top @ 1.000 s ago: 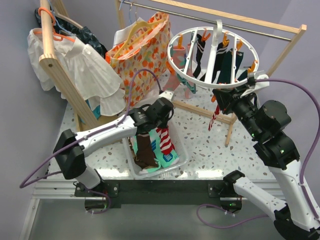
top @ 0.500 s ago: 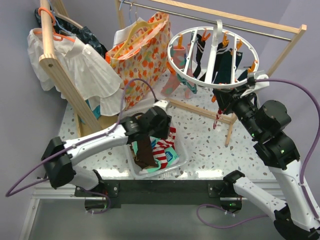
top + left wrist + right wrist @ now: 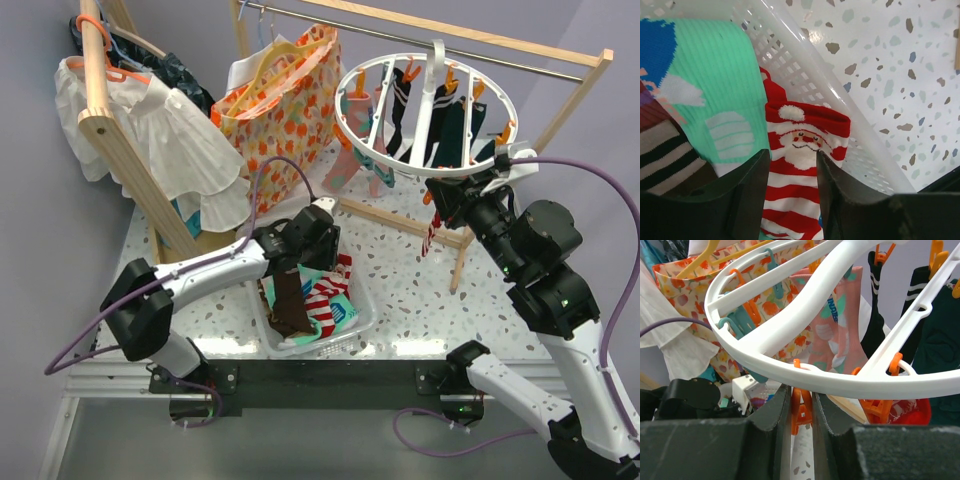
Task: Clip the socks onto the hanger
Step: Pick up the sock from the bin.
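My left gripper [image 3: 318,262] reaches down into the white basket [image 3: 365,312]. It is open [image 3: 792,157], and its fingers straddle a red-and-white striped Santa sock [image 3: 795,200] without pinching it. A mint-green sock [image 3: 715,90] and a brown striped sock [image 3: 288,300] lie beside it. My right gripper [image 3: 437,195] is under the near rim of the round white hanger [image 3: 425,172]. It is shut [image 3: 801,390] on an orange clip [image 3: 801,412] hanging from the ring [image 3: 790,345]. Dark striped socks [image 3: 400,105] and a pink sock [image 3: 345,165] hang from the ring. A red striped sock [image 3: 430,232] dangles near my right gripper.
A floral orange bag [image 3: 285,100] hangs behind the basket. A white shirt [image 3: 160,140] on an orange clothes hanger sits at the back left. The metal rod below the wooden rail [image 3: 450,40] carries the ring, and the rail's leg [image 3: 462,255] stands beside my right arm.
My left gripper was shut on the red-striped sock and lifting it. It has opened, and the sock lies in the basket between the fingers. The right gripper has not moved.
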Motion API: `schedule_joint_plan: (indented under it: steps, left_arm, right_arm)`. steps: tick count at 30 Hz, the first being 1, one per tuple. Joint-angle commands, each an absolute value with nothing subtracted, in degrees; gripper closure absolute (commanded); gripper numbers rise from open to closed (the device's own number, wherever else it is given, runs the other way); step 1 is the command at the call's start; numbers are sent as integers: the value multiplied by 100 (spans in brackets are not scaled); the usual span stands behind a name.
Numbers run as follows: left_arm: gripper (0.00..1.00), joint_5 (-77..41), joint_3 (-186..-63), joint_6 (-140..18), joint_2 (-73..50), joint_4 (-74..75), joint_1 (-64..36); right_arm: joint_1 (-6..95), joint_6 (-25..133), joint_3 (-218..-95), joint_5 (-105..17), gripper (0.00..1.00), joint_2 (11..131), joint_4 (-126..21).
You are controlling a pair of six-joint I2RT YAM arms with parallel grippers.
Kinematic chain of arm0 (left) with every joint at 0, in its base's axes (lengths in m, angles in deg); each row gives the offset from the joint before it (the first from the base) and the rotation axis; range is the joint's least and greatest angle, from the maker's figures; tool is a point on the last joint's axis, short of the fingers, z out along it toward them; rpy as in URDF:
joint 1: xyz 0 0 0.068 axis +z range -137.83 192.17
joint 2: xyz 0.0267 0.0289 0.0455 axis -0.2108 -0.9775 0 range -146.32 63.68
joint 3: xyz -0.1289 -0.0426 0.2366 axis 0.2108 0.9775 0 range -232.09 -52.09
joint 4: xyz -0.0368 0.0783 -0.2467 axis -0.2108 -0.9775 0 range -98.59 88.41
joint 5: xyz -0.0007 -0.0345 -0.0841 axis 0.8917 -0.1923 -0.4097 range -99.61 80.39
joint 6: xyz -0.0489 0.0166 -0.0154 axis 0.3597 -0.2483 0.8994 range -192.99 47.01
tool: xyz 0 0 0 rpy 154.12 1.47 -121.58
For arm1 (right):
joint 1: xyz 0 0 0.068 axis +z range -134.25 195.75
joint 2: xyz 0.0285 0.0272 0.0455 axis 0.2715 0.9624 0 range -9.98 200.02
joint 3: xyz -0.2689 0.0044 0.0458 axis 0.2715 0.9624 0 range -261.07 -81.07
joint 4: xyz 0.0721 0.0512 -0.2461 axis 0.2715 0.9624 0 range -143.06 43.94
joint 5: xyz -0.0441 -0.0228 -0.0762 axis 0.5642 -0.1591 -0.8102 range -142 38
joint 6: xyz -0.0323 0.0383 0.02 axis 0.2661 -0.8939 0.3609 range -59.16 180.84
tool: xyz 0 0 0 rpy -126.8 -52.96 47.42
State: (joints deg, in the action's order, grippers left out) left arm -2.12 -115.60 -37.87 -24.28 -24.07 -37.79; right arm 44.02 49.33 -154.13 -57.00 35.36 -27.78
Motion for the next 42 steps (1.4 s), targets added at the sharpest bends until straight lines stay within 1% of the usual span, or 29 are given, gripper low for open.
schedule_joint_plan:
  steps: [1, 4, 13, 16, 17, 20, 28, 31, 38, 42]
  left_arm:
    - [55, -372, -11643, -3932, -2692, -1969, -3775]
    - [59, -355, -11713, -3968, -2947, -1943, -3784]
    - [61, -91, -11766, -3959, -3624, -1943, -3942]
    - [76, 23, -11757, -3941, -3687, -1987, -3995]
    - [85, 58, -11757, -3941, -3669, -2004, -4013]
    - [99, 243, -11713, -3959, -3397, -2057, -4013]
    - [100, 717, -11696, -4196, -2167, -2189, -4004]
    - [100, 718, -11669, -4406, -1780, -2075, -4004]
    - [100, 586, -11222, -5127, -1015, -1198, -4004]
    - [100, 297, -11282, -5557, -751, -871, -4004]
  right_arm:
    - [4414, 5020, -15534, -5719, 93, 3546, -2660]
    - [4423, 5011, -15499, -5728, 93, 3546, -2669]
    - [4414, 5020, -15455, -5754, 93, 3554, -2678]
    - [4423, 5020, -15429, -5754, 93, 3545, -2678]
    - [4414, 5038, -15428, -5772, 93, 3537, -2678]
    - [4423, 5055, -15428, -5789, 93, 3519, -2669]
    - [4423, 5055, -15490, -5772, 93, 3519, -2660]
    - [4414, 5047, -15516, -5754, 93, 3519, -2651]
    - [4423, 5020, -15569, -5623, 93, 3545, -2669]
    - [4423, 5029, -15560, -5447, 93, 3537, -2739]
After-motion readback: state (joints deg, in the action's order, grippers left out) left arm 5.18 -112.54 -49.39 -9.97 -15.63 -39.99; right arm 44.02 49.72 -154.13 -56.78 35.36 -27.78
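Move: The left hand is open just over the red-and-white striped sock, whose middle lies about 8 cm below, 4 cm back and 1 cm left of the fingertips. The brown sock lies some 9 cm left and 8 cm back, 9 cm down; the bin's right rim is about 6 cm to the hand's right, level fore and aft, 3 cm lower. From the right hand the striped sock is roughly 17 cm left, 6 cm back and 39 cm below. Straight down about 7.5 cm goes the left hand, fingers straddling the striped sock just below its fluffy Santa cuff, then they close and pinch the cloth there. Without pausing it reverses and lifts fast, some 17 cm up out of the bin, the fingers tipping up about 20 degrees towards forward late in the rise. ##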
